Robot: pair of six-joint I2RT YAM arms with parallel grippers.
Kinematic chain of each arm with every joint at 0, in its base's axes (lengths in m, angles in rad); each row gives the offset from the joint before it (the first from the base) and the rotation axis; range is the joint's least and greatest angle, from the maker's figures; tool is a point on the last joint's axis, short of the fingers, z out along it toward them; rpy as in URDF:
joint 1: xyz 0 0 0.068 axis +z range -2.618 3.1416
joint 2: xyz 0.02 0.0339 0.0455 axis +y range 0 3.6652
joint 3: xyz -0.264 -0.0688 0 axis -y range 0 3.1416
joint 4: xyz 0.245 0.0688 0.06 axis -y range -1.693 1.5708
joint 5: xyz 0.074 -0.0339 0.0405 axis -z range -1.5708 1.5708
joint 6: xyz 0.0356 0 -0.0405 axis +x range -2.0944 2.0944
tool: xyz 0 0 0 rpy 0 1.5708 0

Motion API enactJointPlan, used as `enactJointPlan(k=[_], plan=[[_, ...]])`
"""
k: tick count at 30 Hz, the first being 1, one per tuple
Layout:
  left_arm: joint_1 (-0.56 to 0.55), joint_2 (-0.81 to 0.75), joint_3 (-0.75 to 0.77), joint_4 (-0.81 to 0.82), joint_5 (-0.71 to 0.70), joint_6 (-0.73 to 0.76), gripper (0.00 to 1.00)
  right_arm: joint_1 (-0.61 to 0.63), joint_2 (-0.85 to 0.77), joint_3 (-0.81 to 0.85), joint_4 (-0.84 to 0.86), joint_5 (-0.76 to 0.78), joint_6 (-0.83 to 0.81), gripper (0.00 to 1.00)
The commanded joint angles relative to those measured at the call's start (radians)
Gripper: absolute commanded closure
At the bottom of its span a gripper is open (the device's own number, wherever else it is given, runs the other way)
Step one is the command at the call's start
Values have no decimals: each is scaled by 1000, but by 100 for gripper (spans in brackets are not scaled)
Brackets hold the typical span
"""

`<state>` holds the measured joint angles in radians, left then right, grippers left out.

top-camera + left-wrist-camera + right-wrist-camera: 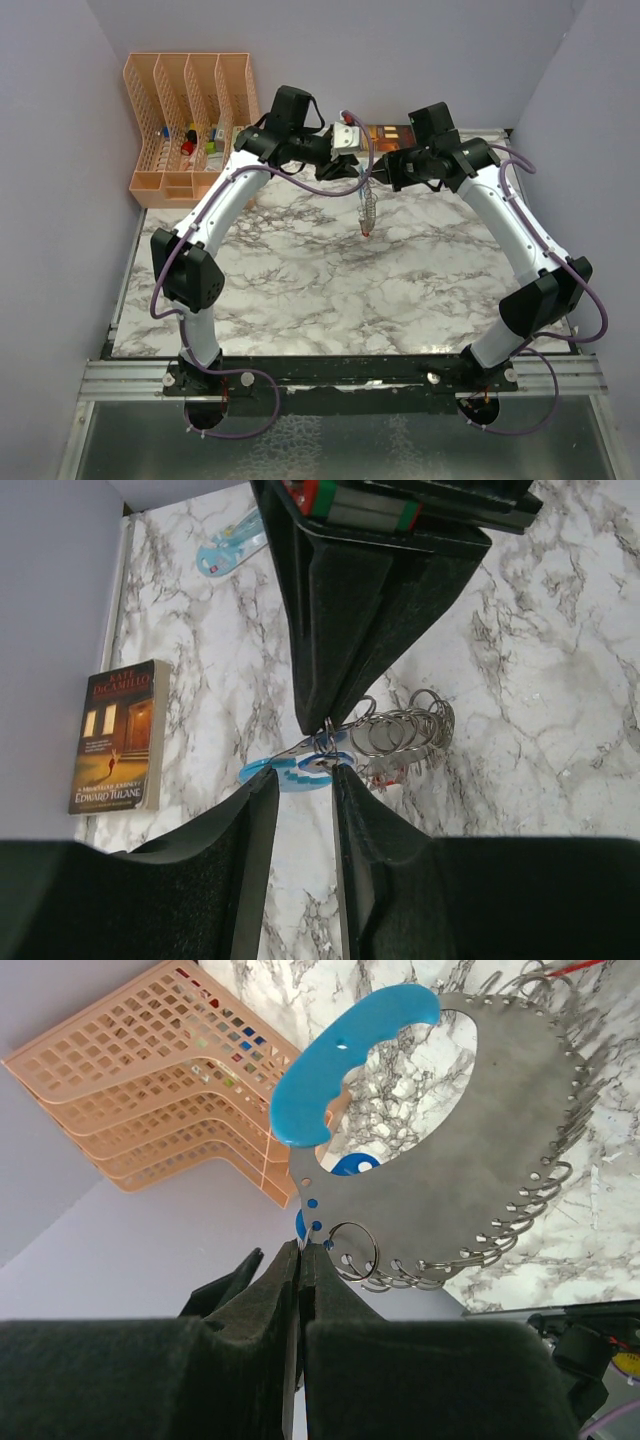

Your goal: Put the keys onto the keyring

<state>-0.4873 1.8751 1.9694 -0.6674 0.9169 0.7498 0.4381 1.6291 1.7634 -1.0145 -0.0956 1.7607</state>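
Observation:
My right gripper (301,1245) is shut on the edge of the keyring (480,1140), a grey crescent plate hung with several wire rings and fitted with a blue handle (340,1070). In the top view the keyring (368,208) hangs above the marble between the two wrists. The keyring's blue handle is just beyond the tips of my left gripper (305,772). Its jaws stand apart with marble showing between them. A red bit (385,777) shows under the rings (405,730). My right gripper (325,723) comes down from above.
An orange mesh organizer (190,110) with small items stands at the back left. A book (118,737) lies on the marble near the back wall. A pale-blue see-through object (230,545) lies on the table beyond it.

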Motion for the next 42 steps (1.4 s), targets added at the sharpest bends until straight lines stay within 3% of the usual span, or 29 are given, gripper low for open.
enactJointPlan(k=[1,8,34,36,40,42], plan=[[-14,7,23,-60,57,47,69,-7,0,21,50,-19,17,99],[-48,9,33,-122,51,97,69,-7,10,37,53,-35,14,99],[-49,18,3,39,-98,-13,76,-6,-34,-31,99,-87,9,99],[-48,20,3,45,-99,-19,80,-7,-40,-39,104,-88,12,99],[-48,21,6,41,-97,-22,99,-7,-50,-49,106,-83,15,99],[-48,21,5,31,-101,-18,100,-7,-57,-54,110,-75,16,99]])
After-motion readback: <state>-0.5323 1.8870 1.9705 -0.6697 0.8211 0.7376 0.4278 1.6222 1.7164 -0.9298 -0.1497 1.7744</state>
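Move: The wire ring where the blue key is going on is pinched in my right hand's fingertips. It lies some 2 cm to the right of my left hand, level fore and aft and about 1 cm lower, and about 1 cm left of and 1 cm below my right hand. The blue handle hangs from the left hand about 1 cm back, 3 cm right and 6 cm down; the red key dangles roughly 11 cm back, 2 cm right and 10 cm down. I draw my left hand back about 2.5 cm, easing slightly right and down, then bring it forward again by the same amount beside the right fingertips, ending some 1 cm farther right and lower. There I shut its part-open fingers on the wire ring and blue key's edge. My right hand keeps its pinch on the ring and drifts about 1 cm left. ##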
